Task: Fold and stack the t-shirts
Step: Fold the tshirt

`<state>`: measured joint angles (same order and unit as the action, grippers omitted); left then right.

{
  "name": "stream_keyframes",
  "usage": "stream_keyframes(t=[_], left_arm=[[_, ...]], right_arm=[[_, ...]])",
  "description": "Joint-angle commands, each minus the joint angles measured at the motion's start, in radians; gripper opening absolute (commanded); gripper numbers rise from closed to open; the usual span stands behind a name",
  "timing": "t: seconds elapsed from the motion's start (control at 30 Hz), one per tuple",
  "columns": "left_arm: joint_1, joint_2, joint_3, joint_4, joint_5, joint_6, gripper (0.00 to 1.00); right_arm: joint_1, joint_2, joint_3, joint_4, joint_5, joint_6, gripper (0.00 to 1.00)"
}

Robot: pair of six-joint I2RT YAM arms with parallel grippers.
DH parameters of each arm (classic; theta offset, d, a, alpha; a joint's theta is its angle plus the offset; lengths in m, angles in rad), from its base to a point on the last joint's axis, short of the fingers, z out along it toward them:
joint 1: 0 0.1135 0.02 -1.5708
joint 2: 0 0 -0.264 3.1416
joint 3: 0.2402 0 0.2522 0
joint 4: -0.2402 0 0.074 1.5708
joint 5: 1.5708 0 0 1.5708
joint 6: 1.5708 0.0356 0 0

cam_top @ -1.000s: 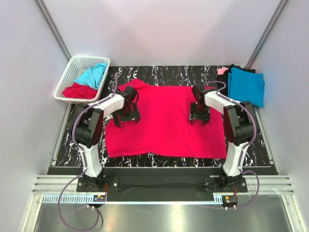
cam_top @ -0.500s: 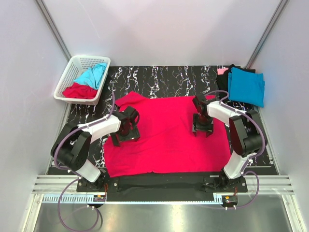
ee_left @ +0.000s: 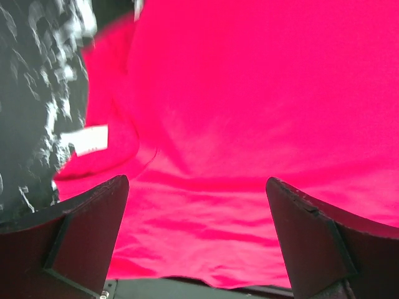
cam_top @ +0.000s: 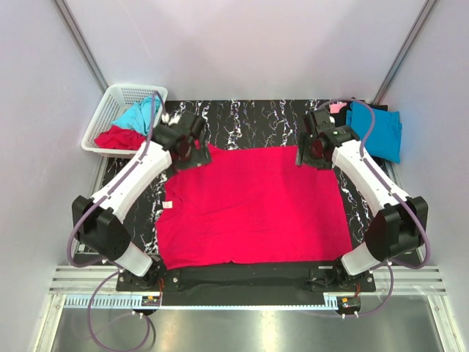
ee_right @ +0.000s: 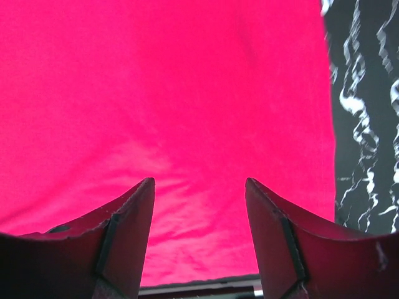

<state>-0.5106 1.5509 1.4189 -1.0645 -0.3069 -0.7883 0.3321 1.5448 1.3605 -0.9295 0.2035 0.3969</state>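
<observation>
A crimson red t-shirt (cam_top: 253, 205) lies spread flat on the black marbled mat, and its near hem reaches the mat's front edge. My left gripper (cam_top: 185, 147) hovers open over the shirt's left side. In the left wrist view the gripper (ee_left: 196, 182) holds nothing, with the collar and a white label (ee_left: 90, 138) below it. My right gripper (cam_top: 313, 149) stands open over the right side. Only red cloth (ee_right: 187, 112) shows between the fingers of that gripper (ee_right: 199, 181) in the right wrist view.
A white lattice basket (cam_top: 110, 103) at the back left holds a turquoise shirt (cam_top: 138, 116) and a red shirt (cam_top: 117, 137). At the back right lies a folded turquoise shirt (cam_top: 375, 130) on black cloth, with pale pink cloth (cam_top: 337, 108) beside it.
The red shirt has slid toward the near edge of the mat. Both grippers have risen nearly straight up from the shirt, still open.
</observation>
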Motion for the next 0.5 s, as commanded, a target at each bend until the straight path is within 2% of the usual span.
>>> stream_keyframes(t=[0.0, 0.13, 0.33, 0.47], left_arm=[[0.063, 0.0, 0.142, -0.072, -0.009, 0.093, 0.99], [0.156, 0.136, 0.215, -0.032, 0.141, 0.147, 0.99], [0.274, 0.279, 0.248, 0.144, 0.301, 0.193, 0.99], [0.343, 0.412, 0.386, 0.196, 0.446, 0.216, 0.99]], right_arm=[[0.008, 0.0, 0.069, -0.054, 0.042, 0.0, 0.67], [0.01, 0.072, 0.1, -0.04, 0.033, 0.016, 0.67], [-0.002, 0.152, 0.14, 0.052, 0.047, -0.007, 0.67], [-0.039, 0.224, 0.199, 0.119, -0.025, -0.026, 0.67]])
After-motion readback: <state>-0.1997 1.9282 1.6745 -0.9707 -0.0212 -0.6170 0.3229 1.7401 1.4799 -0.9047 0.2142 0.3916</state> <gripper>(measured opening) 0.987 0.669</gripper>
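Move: Below the open left hand lies the spread red t-shirt; its far-left sleeve is about 11 cm ahead, 2 cm left and some 15 cm down. From this hand the white label is 4 cm back and 8 cm left, and the basket 19 cm ahead and 19 cm left. For the right hand, the shirt's far edge lies about 9 cm straight ahead and 14 cm down, and the folded blue shirt 13 cm ahead and 19 cm right. Swinging forward over the shirt towards its far-left sleeve, the left hand travels about 10 cm out and some 4 cm left, first rising, then sinking 9 cm from its peak as the wrist rolls its left side down about 10 degrees. More slowly, the right hand rises briefly, then eases about 4 cm forward and sinks slightly towards the far edge. Both grippers stay open and clear of the cloth. ##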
